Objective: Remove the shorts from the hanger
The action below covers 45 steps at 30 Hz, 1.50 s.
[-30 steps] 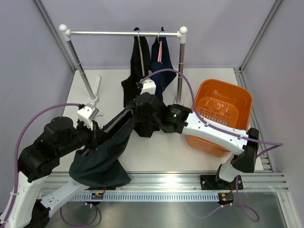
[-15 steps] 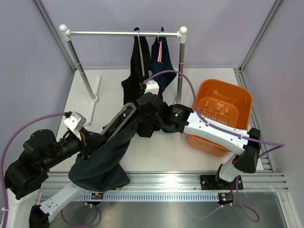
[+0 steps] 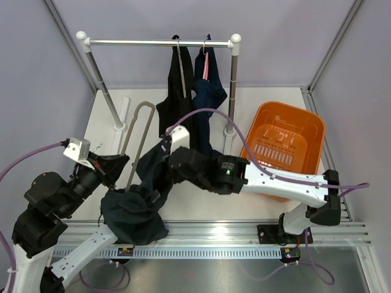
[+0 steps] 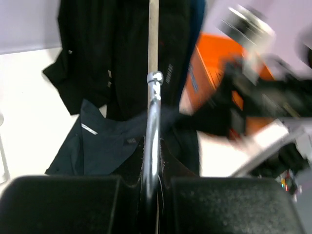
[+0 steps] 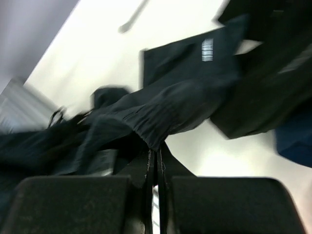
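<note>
The dark teal-navy shorts (image 3: 135, 210) (image 3: 154, 178) lie bunched at the table's near left edge, and my right gripper is shut on their gathered waistband (image 5: 161, 122). The grey loop hanger (image 3: 139, 131) sticks out bare toward the back, its near end still in that cloth. My left gripper (image 3: 115, 167) is shut on the hanger's shiny metal stem (image 4: 153, 117), left of the heap. In the left wrist view the teal-navy shorts (image 4: 105, 146) lie behind the stem. Black shorts (image 3: 178, 91) and navy blue shorts (image 3: 209, 91) hang from the rail.
A clothes rack (image 3: 159, 43) with two upright posts stands at the back of the white table (image 3: 110, 122). An orange basket (image 3: 284, 143) sits at the right, behind my right forearm. Purple cables loop over both arms.
My left arm drew back to the left and swung the hanger partly out of the teal-navy shorts. My right gripper moved nearer and leftward, dragging the waistband with it.
</note>
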Each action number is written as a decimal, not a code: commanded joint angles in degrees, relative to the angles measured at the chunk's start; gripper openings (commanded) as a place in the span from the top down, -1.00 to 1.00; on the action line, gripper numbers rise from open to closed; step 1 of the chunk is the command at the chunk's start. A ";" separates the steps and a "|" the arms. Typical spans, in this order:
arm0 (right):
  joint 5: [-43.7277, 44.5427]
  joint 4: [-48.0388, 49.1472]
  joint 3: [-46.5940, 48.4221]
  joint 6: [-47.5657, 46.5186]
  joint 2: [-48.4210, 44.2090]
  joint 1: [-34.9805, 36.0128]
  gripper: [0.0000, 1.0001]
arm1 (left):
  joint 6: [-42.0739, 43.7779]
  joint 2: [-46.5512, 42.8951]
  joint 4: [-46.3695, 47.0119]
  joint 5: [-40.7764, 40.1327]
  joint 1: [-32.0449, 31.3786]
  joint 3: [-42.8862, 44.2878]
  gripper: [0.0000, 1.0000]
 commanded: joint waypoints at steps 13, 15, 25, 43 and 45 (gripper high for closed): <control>-1.69 -4.87 12.04 -14.93 0.00 20.23 1.00 | -9.01 4.41 23.99 -20.15 -0.31 -7.57 1.00; -0.97 -6.19 12.66 -15.63 0.00 20.94 1.00 | -8.75 4.58 25.31 -24.52 -0.31 -7.31 1.00; -0.01 -11.19 13.62 -20.91 -4.39 27.97 1.00 | -5.25 5.81 37.17 -43.01 -0.31 -9.50 1.00; 21.43 -30.45 15.30 -9.32 -18.45 34.22 1.00 | 9.18 14.52 56.62 -53.48 1.45 -7.93 1.00; 26.77 -31.15 15.65 -8.78 -18.81 34.13 1.00 | 7.96 14.60 52.42 -50.67 1.45 -6.79 1.00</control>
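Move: The left hand holds the hanger by its hook; the rack's left post is about 28 cm ahead and 10 left of it, the dark trousers about 22 ahead, 10 right. The shorts, pinched in the right hand, bunch about 6 cm right of the left hand, 3 back and 12 below; from the right hand that is 6 left, 6 back, 5 below. The orange basket is 14 ahead, 40 right of the right hand. Right hand pulls the pinched shorts back, then right and upward, while left carries the hanger some 15 cm forward-left. ##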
